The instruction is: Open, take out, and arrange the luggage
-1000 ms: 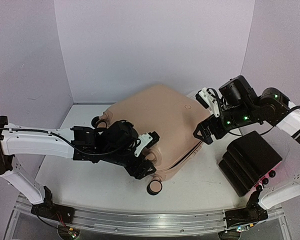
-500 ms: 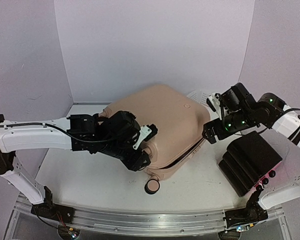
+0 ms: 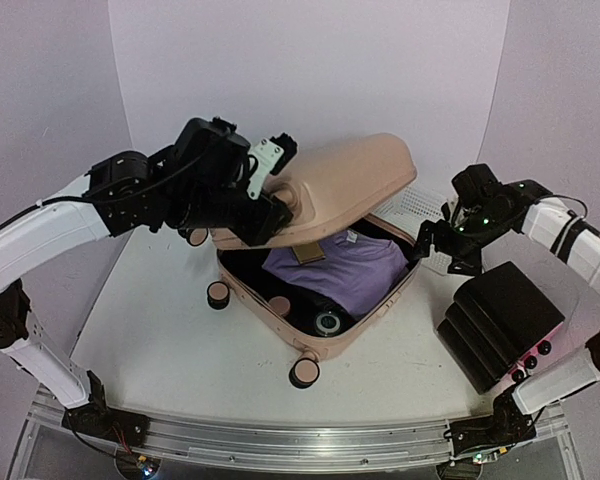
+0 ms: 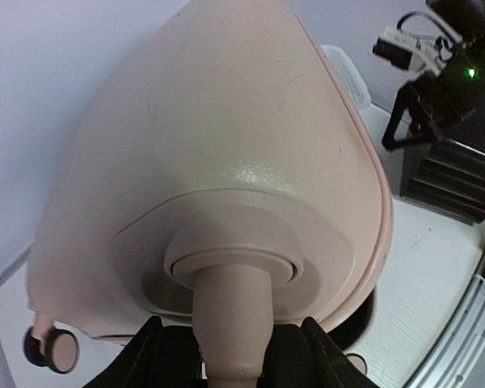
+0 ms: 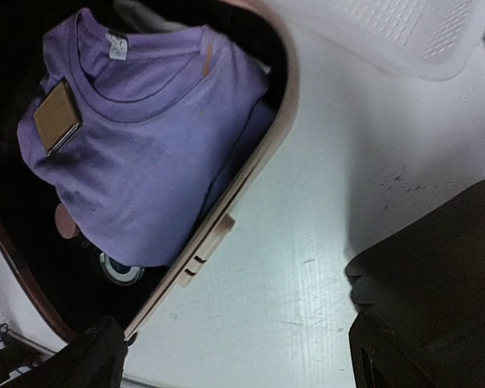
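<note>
The pale pink luggage [image 3: 350,180] lies in the middle of the table with its lid raised and its lower shell [image 3: 270,312] flat. My left gripper [image 3: 277,205] is shut on a wheel stem [image 4: 230,323] of the lid and holds the lid [image 4: 226,121] up. Inside lie a folded purple shirt [image 3: 330,268] with a small tan card [image 5: 56,115] on it, and a round black-and-white thing [image 3: 327,322]. My right gripper [image 3: 435,252] is open and empty, over the bare table beside the luggage's right edge [image 5: 226,218].
A stack of black boxes [image 3: 500,325] sits at the right front, also dark in the right wrist view [image 5: 444,267]. A white mesh basket [image 3: 420,205] stands behind the luggage at the right, also in the right wrist view [image 5: 388,32]. White walls close the back and sides.
My left gripper has lifted the lid up and back by its wheel, opening the luggage and baring the shirt. My right gripper has drawn away to the right of the shell.
</note>
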`<state>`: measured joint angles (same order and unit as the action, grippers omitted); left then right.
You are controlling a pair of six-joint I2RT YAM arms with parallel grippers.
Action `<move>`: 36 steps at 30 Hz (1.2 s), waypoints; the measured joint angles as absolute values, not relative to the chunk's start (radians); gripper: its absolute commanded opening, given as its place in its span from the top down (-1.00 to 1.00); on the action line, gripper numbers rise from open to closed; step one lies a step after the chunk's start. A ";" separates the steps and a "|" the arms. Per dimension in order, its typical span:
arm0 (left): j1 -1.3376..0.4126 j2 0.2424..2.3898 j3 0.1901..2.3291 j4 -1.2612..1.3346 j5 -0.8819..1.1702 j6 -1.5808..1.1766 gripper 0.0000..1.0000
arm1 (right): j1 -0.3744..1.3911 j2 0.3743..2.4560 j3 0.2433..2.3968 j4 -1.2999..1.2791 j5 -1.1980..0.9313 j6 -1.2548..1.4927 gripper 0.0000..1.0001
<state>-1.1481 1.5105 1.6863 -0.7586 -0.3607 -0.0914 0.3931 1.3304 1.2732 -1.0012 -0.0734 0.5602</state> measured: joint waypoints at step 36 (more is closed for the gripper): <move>-0.480 1.174 1.625 -0.977 -0.649 0.234 1.00 | 0.771 1.963 1.481 -0.808 0.194 0.890 0.28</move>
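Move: My left hand still grips the wheel on the lid's raised corner. The lid's middle is about 11 cm to its right and 7 cm ahead, and the left wall some 43 cm to its left, level with it. From my open right hand the purple shirt lies roughly 16 cm left, 9 cm ahead and 13 cm below. The tan box on the shirt is 25 cm left and 11 cm ahead, the round tin 21 cm left and 4 cm back. My left hand keeps its hold on the wheel and swings the lid over towards the left wall, rising and reaching forward a little first, then sweeping left, about 32 cm in all, while turning some 40 degrees counter-clockwise. My right hand goes down and left about 14 cm each way into the open case, and its fingers close to under half open at the shirt's near right corner. ##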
